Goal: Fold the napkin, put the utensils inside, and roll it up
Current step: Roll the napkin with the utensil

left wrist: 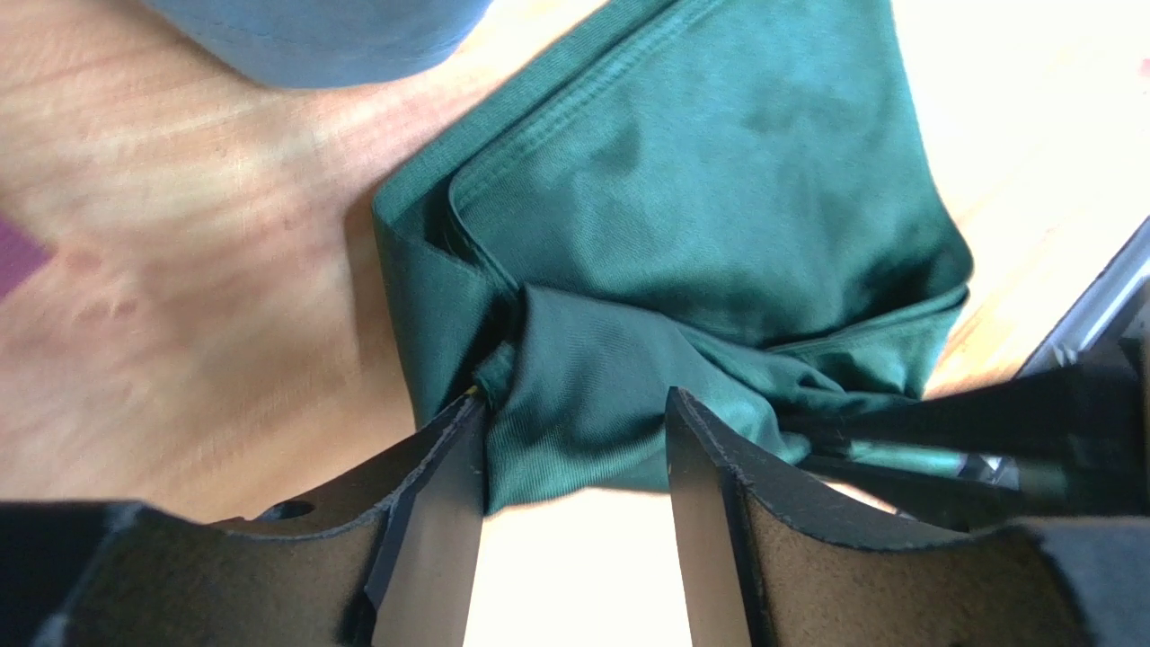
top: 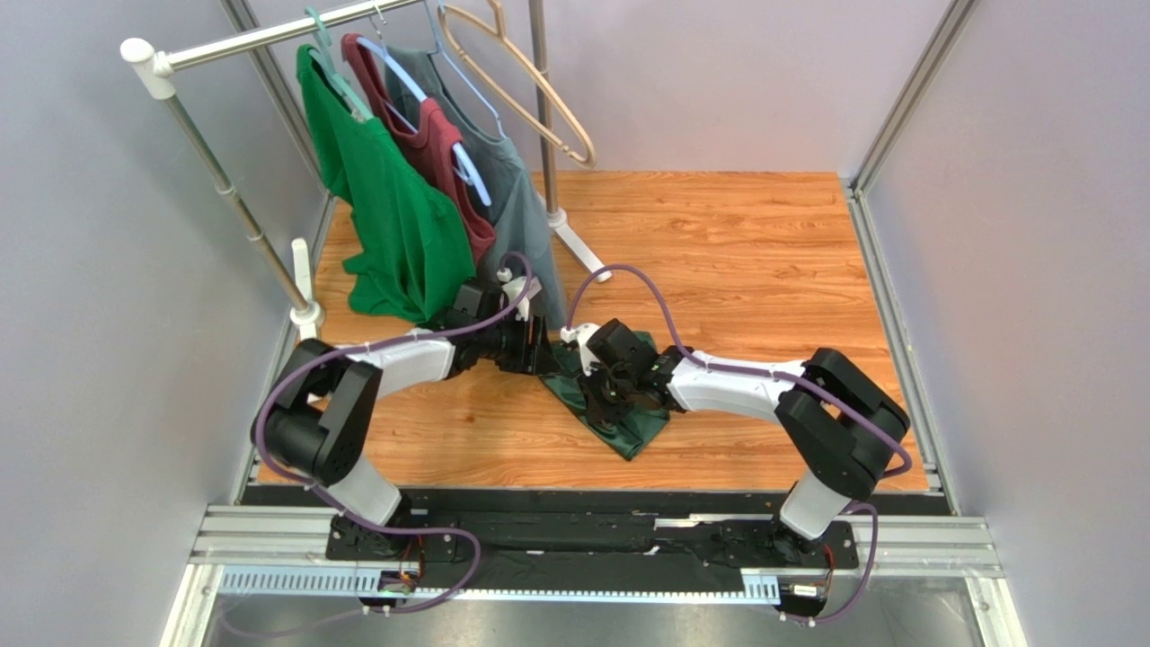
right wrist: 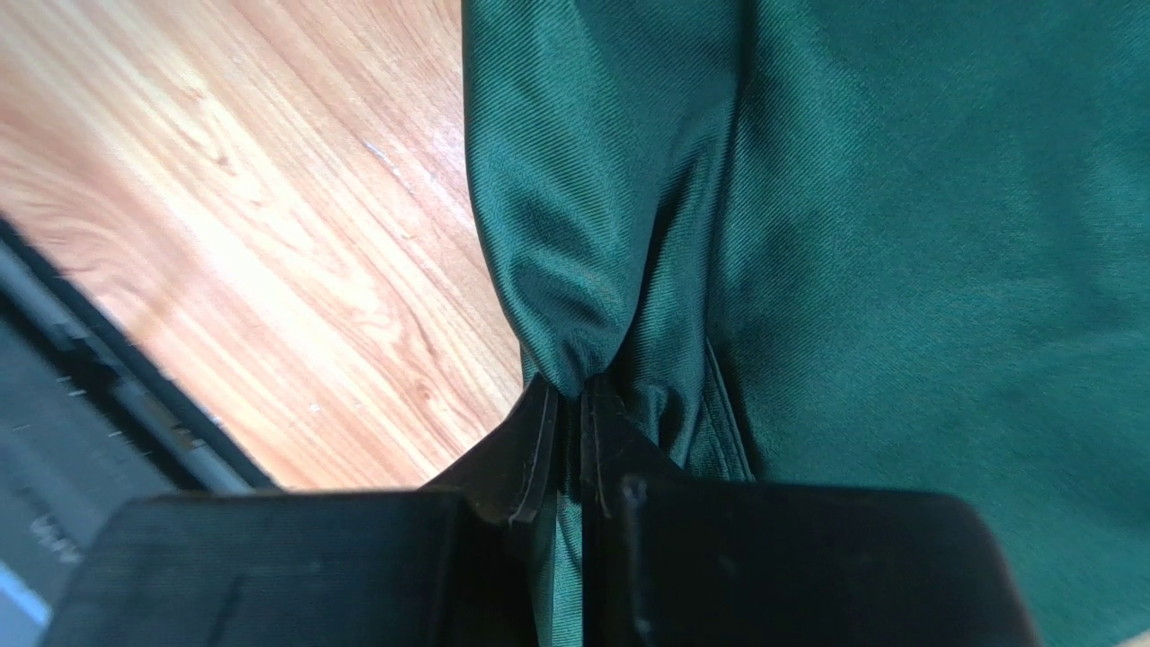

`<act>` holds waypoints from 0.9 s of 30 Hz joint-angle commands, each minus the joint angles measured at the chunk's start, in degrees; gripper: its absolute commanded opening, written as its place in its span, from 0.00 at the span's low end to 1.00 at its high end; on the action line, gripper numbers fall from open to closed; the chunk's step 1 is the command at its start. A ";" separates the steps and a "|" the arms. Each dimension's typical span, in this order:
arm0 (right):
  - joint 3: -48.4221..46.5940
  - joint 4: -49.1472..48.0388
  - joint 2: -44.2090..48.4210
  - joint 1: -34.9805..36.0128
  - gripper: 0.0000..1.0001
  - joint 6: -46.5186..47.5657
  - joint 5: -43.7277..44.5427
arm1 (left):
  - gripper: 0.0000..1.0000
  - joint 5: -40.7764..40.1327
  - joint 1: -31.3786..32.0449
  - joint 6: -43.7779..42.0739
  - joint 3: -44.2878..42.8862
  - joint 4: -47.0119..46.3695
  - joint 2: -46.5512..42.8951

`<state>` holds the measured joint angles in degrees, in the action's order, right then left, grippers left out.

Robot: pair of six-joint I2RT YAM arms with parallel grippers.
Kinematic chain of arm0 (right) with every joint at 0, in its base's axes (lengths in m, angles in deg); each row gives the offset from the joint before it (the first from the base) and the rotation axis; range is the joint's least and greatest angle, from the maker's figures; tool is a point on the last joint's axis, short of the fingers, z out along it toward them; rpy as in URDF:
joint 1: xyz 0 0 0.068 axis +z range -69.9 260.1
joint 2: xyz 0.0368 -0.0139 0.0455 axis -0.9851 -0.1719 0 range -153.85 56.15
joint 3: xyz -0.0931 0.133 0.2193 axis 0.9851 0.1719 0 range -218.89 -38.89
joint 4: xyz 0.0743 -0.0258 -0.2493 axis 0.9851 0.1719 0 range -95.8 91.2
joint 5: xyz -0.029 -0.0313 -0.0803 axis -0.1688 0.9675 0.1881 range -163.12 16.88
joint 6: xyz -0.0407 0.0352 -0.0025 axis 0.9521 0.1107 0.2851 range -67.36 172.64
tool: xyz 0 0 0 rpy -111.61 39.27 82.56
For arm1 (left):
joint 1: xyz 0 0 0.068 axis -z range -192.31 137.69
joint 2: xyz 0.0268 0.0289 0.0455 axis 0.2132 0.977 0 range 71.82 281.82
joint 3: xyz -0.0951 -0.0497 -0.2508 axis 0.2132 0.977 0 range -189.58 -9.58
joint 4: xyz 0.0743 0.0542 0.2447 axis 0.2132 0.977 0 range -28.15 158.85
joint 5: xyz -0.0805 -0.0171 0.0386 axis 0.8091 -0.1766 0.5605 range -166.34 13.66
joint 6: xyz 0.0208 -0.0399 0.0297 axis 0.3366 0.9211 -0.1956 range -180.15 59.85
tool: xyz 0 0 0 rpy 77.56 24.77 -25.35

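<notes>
The dark green napkin (top: pixel 624 421) lies bunched and partly folded on the wooden table between the two arms. In the left wrist view its folded layers (left wrist: pixel 702 175) spread out ahead, and a rumpled fold reaches in between the fingertips. My left gripper (left wrist: pixel 575 398) is open at the napkin's far left corner, its fingers apart on either side of that fold. My right gripper (right wrist: pixel 574 398) is shut on a pinched ridge of the napkin (right wrist: pixel 945 243). Seen from above, the left gripper (top: pixel 543 355) and right gripper (top: pixel 604 387) sit close together. The utensils are not in view.
A clothes rack stands at the back left with a bright green shirt (top: pixel 385 202), a maroon one (top: pixel 439 142), a grey-green shirt (top: pixel 510 182) and an empty wooden hanger (top: pixel 527 74). The grey-green shirt's hem (left wrist: pixel 324 34) hangs just beyond the left gripper. The rack's foot (top: pixel 583 250) rests on the table.
</notes>
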<state>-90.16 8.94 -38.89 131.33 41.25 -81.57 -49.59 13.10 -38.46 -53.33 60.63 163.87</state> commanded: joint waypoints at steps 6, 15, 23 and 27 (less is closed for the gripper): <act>4.33 -2.00 -1.02 -3.67 0.00 -2.75 -19.32 | 0.60 -2.04 0.08 1.86 9.63 -8.18 -11.97; 4.68 -2.44 -0.75 -8.41 0.00 -3.01 -30.30 | 0.61 -6.71 -0.10 1.95 19.13 -12.40 -23.93; 4.16 -2.53 -3.92 -12.55 0.00 -2.23 -37.25 | 0.61 0.67 -0.27 1.95 23.26 -24.69 -21.48; 3.89 -2.79 -5.50 -14.83 0.00 -1.87 -39.62 | 0.61 3.05 -0.27 1.60 23.80 -29.98 -18.84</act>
<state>-85.67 6.52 -42.68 118.23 38.93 -117.07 -50.71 13.10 -36.60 -30.03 40.81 143.28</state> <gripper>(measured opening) 0.062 0.611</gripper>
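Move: Between the left hand's open fingers, roughly 1 cm ahead, 1 cm to the right and 2 cm below, lies the napkin's just-released left end; the grey shirt's hem hangs some 6 cm ahead, slightly higher. The right hand already pinches the middle of the napkin's rolled near edge, its left end about 7 cm ahead and 7 cm to the left, the flat part about 4 cm ahead and 4 cm to the right. The table's near edge is about 11 cm back. Keeping its fingers shut on the roll, the right hand drags it back towards the table's near edge by about 4 cm while tilting some 30 degrees, so its fingertips swing from mostly down to point back and left. The still-open left hand backs off the roll's end, drawing back about 4 cm, rising 2 and going left, then easing slightly right again, its fingers tilting forward. ##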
